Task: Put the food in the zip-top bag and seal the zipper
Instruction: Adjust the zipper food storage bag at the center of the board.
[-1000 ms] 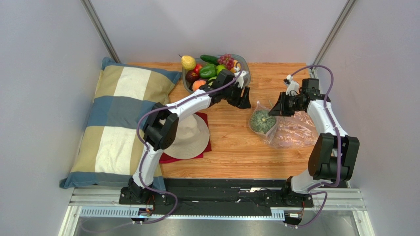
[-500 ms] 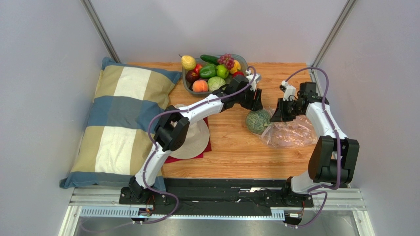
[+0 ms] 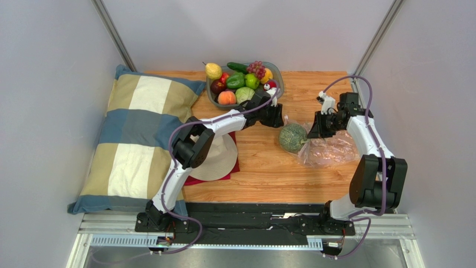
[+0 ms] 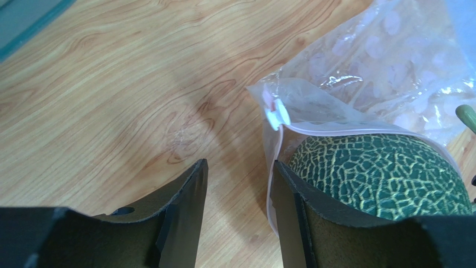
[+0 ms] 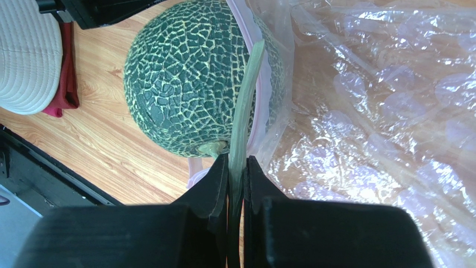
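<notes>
A green netted melon (image 3: 292, 137) lies on the wooden table, partly inside the mouth of the clear zip-top bag (image 3: 332, 149). The bag's pink zipper (image 4: 357, 129) arches over the melon (image 4: 385, 173), with a white slider (image 4: 276, 115) at its end. My right gripper (image 5: 237, 159) is shut on the melon's pale green stem (image 5: 246, 95), beside the melon (image 5: 184, 78) and the bag (image 5: 380, 111). My left gripper (image 4: 239, 164) is open and empty just left of the bag's mouth, its right finger against the zipper edge. From above, the left gripper (image 3: 276, 119) and right gripper (image 3: 311, 129) flank the melon.
A grey bowl (image 3: 277, 82) at the back holds more food: yellow pear (image 3: 213, 70), peach (image 3: 226, 97), cabbage (image 3: 243, 95), green peppers, cucumber, grapes. A white hat (image 3: 219, 159) on a red cloth (image 3: 193, 180) and a checked pillow (image 3: 134, 139) lie on the left.
My left arm shifted a little right, then drew back left, ending lower beside the bag's mouth. The melon rolled, its stem turning off the top. The right gripper kept its hold.
</notes>
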`<state>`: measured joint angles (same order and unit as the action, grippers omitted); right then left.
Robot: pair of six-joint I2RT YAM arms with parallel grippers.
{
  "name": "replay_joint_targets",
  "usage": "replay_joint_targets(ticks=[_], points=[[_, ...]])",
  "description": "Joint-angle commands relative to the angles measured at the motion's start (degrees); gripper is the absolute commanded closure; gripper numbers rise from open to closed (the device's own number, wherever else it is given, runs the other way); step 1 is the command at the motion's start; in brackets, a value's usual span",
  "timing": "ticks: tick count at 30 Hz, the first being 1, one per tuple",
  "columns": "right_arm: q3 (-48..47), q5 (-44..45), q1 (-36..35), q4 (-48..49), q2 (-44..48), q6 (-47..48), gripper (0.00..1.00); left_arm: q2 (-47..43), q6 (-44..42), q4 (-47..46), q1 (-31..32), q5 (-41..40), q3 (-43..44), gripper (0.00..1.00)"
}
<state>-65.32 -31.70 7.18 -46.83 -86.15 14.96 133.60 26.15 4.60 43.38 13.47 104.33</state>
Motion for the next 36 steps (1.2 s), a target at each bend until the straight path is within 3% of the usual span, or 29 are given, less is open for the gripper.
replay_joint_targets(ticks=[1, 6, 13, 16, 19, 20, 24, 36], points=[[-3.41, 0.94, -0.24, -0.02, 2.21, 0.33, 1.00, -3.26, 0.83, -3.28, 0.48, 2.25, -0.09, 0.45], [-3.59, 1.82, -0.32, -0.63, 2.04, 1.03, 1.00, -2.30, 2.50, -7.59, 0.66, 8.84, -0.89, 0.45], [-4.20, 2.61, -0.32, -0.90, 2.39, 1.39, 1.00, 1.48, 2.23, -4.86, 1.54, 8.15, 4.55, 0.49], [-4.29, 3.40, -0.32, -0.46, 2.91, 1.21, 1.00, 3.42, 2.85, -1.18, 1.80, 9.29, 6.58, 0.57], [-4.47, 4.19, -0.41, -0.02, 3.79, 1.21, 1.00, 2.98, 2.85, 0.84, 1.98, 11.04, 6.67, 0.74], [-4.47, 4.37, -0.59, 0.07, 4.06, 1.30, 1.00, 2.11, 3.20, 1.20, 1.98, 11.66, 6.58, 0.84], [-4.03, 6.56, -1.29, 0.51, 5.11, 1.74, 1.00, -1.32, 3.90, 2.86, 2.06, 13.15, 5.00, 1.00], [-1.92, 16.40, -6.91, 4.46, 13.37, 3.58, 1.00, -9.58, 8.38, 12.35, 2.06, 18.77, 4.65, 1.00]])
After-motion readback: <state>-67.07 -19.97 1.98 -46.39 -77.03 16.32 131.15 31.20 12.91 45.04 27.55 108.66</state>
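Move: The near corner of the bag's open rim, just below the slider, is about 3 cm right and 2 cm back of the open left hand, roughly 1 cm lower. The pumpkin in the bag mouth sits some 6 cm right and 5 cm back; the food basket some 13 cm left and 15 cm ahead. From the right hand, already gripping the stem, that rim lies about 8 cm left, 2 cm ahead and 4 cm below, the pumpkin 6 cm left, 1 cm back. Left draws back some 6 cm, pinches the bag rim and lifts; right keeps the stem, rising with it. ##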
